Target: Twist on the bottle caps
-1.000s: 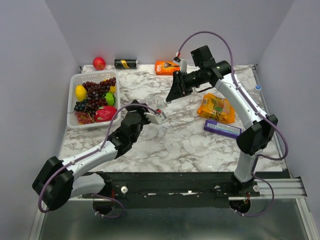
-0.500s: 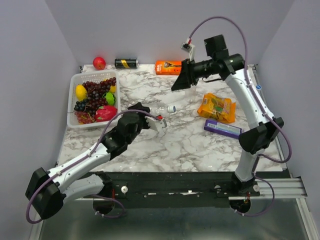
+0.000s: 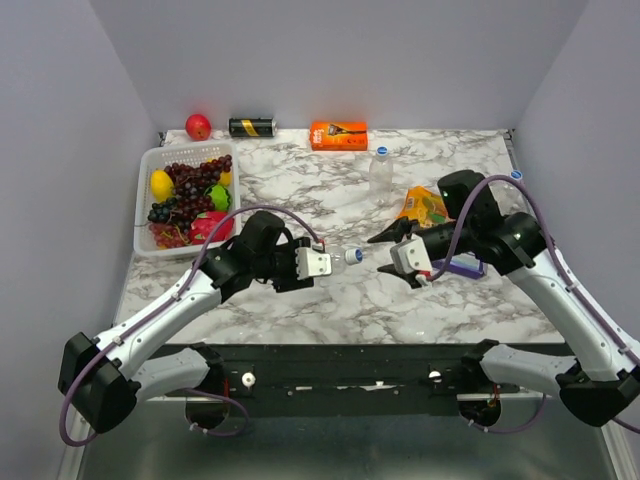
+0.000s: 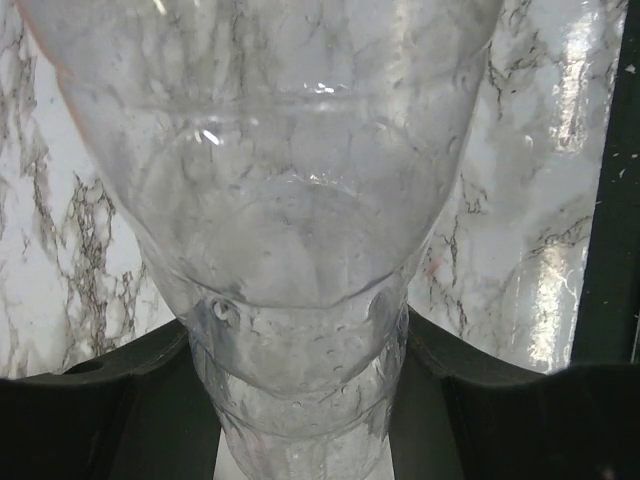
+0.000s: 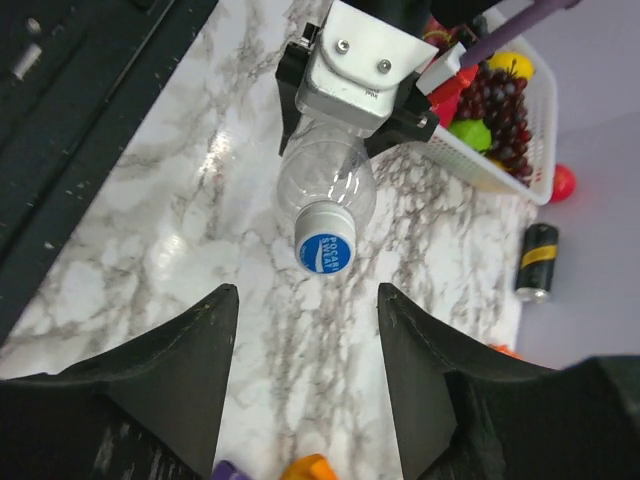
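Note:
My left gripper [image 3: 322, 263] is shut on a clear bottle [image 3: 338, 260] and holds it lying sideways above the table, neck pointing right. The bottle's body fills the left wrist view [image 4: 290, 250] between the black fingers [image 4: 100, 400]. A blue cap [image 5: 326, 250] sits on its neck. My right gripper [image 5: 307, 290] faces that cap head-on, open, with the cap just beyond its fingertips and nothing between them; from above it [image 3: 377, 255] is right of the cap [image 3: 357, 256]. A second bottle [image 3: 380, 178] stands upright at the back, capped in blue.
A white basket [image 3: 150, 160] of fruit sits at the left. Along the back wall lie a red apple [image 3: 198, 126], a black can [image 3: 252, 127] and an orange box [image 3: 338, 134]. An orange snack bag [image 3: 425, 205] and a purple box [image 3: 460, 266] lie by my right arm.
My right arm swung down from the back of the table to face the cap, and its jaws opened. My left arm turned the held bottle towards the right. The upright bottle came into sight.

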You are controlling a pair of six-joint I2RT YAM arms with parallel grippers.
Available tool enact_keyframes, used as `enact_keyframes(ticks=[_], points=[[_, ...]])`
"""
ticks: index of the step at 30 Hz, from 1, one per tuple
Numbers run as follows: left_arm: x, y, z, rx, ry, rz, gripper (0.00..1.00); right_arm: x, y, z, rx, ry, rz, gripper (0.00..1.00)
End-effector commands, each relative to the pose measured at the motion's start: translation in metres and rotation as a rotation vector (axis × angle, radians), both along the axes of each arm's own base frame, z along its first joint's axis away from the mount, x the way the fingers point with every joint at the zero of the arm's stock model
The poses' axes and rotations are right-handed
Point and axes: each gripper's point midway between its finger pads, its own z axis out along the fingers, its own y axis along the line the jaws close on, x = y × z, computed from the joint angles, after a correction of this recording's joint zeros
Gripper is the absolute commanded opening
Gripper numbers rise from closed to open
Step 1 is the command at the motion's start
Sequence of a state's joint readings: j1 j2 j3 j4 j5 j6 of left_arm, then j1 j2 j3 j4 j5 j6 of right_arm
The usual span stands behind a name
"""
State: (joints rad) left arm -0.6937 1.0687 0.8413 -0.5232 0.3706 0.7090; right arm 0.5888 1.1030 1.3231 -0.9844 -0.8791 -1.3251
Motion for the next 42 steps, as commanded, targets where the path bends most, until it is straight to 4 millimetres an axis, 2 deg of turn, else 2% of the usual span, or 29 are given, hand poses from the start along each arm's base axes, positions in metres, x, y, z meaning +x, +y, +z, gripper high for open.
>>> enact_keyframes(ticks=[1,6,11,15,19,20,21,23,24,25,26,27,28,29,30,31,32,33,35,36,38,39,42], points=[[-0.015,-0.013,0.016,-0.07,0.074,-0.069,0.0,0.019,0.02,0.001,-0.011,-0.239,0.123,0.64],[-0.011,-0.017,0.019,-0.066,0.06,-0.087,0.0,0.018,0.033,0.008,0.004,-0.23,0.163,0.63],[-0.008,-0.019,0.022,-0.074,0.052,-0.09,0.0,0.008,0.035,-0.005,-0.029,-0.235,0.239,0.57],[-0.007,-0.019,0.023,-0.078,0.046,-0.087,0.0,0.006,0.037,-0.003,-0.028,-0.221,0.255,0.46],[-0.005,-0.019,0.025,-0.09,0.03,-0.08,0.0,0.01,0.037,-0.01,-0.055,-0.197,0.239,0.39],[-0.002,-0.019,0.028,-0.103,0.02,-0.067,0.0,0.011,0.037,-0.011,-0.058,-0.183,0.228,0.35],[0.001,-0.019,0.029,-0.116,0.002,-0.056,0.0,0.014,0.039,-0.009,-0.057,-0.164,0.209,0.23],[0.01,-0.017,0.033,-0.134,-0.043,-0.008,0.0,0.024,0.045,-0.015,-0.083,-0.027,0.128,0.12],[0.02,-0.019,0.037,-0.18,-0.067,0.048,0.0,0.031,0.049,-0.002,-0.073,0.005,0.084,0.02],[0.027,-0.019,0.041,-0.209,-0.091,0.09,0.0,0.038,0.056,-0.009,-0.096,0.183,-0.003,0.0],[0.042,-0.01,0.05,-0.231,-0.149,0.193,0.0,0.047,0.059,-0.007,-0.095,0.275,-0.063,0.01],[0.053,-0.012,0.063,-0.317,-0.19,0.262,0.0,0.053,0.063,-0.005,-0.097,0.364,-0.11,0.0],[0.062,-0.009,0.074,-0.36,-0.23,0.327,0.0,0.053,0.068,0.016,-0.077,0.509,-0.178,0.0],[0.074,0.003,0.088,-0.385,-0.301,0.431,0.0,0.067,0.074,0.003,-0.105,0.638,-0.236,0.0],[0.084,0.007,0.106,-0.44,-0.371,0.489,0.0,0.073,0.078,0.006,-0.104,0.726,-0.272,0.0],[0.087,0.008,0.115,-0.446,-0.422,0.513,0.0,0.073,0.081,0.018,-0.096,0.858,-0.326,0.0],[0.094,0.011,0.122,-0.45,-0.462,0.554,0.0,0.085,0.086,0.007,-0.119,0.944,-0.376,0.0],[0.104,0.024,0.139,-0.469,-0.545,0.645,0.0,0.089,0.088,0.006,-0.124,1.002,-0.409,0.0],[0.111,0.028,0.147,-0.419,-0.648,0.668,0.0,0.095,0.091,0.007,-0.129,1.158,-0.498,0.0],[0.114,0.034,0.157,-0.425,-0.708,0.705,0.0,0.102,0.094,-0.001,-0.143,1.225,-0.539,0.0],[0.114,0.031,0.158,-0.32,-0.818,0.651,0.0,0.109,0.092,-0.006,-0.151,1.429,-0.626,0.0],[0.113,0.031,0.156,-0.297,-0.861,0.638,0.0,0.112,0.093,-0.008,-0.148,1.475,-0.651,0.0],[0.11,0.036,0.148,-0.22,-0.949,0.618,0.0,0.118,0.095,-0.005,-0.125,1.454,-0.642,0.01]])
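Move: The blue-and-white cap already sits on the bottle that the left hand holds tipped right and upward. From the open right hand the cap is about 5 cm left, 1 cm ahead and 2 cm lower; from the left hand it is some 10 cm right, 1 cm ahead and 5 cm up. From the right hand, a standing capped bottle is about 16 cm ahead, 1 cm right; the orange bag 10 cm ahead, 14 cm right; the purple box 2 cm ahead, 18 cm right, all well below. Leftward first, some 3.5 cm, the right hand closes in on the cap and pinches it, rolling slightly backward. Then it rolls about 90 degrees clockwise as seen from behind that hand, while the left hand, keeping its grip, turns the bottle some 45 degrees the opposite way; both arms swing about 11 cm forward together, drifting left and up. ##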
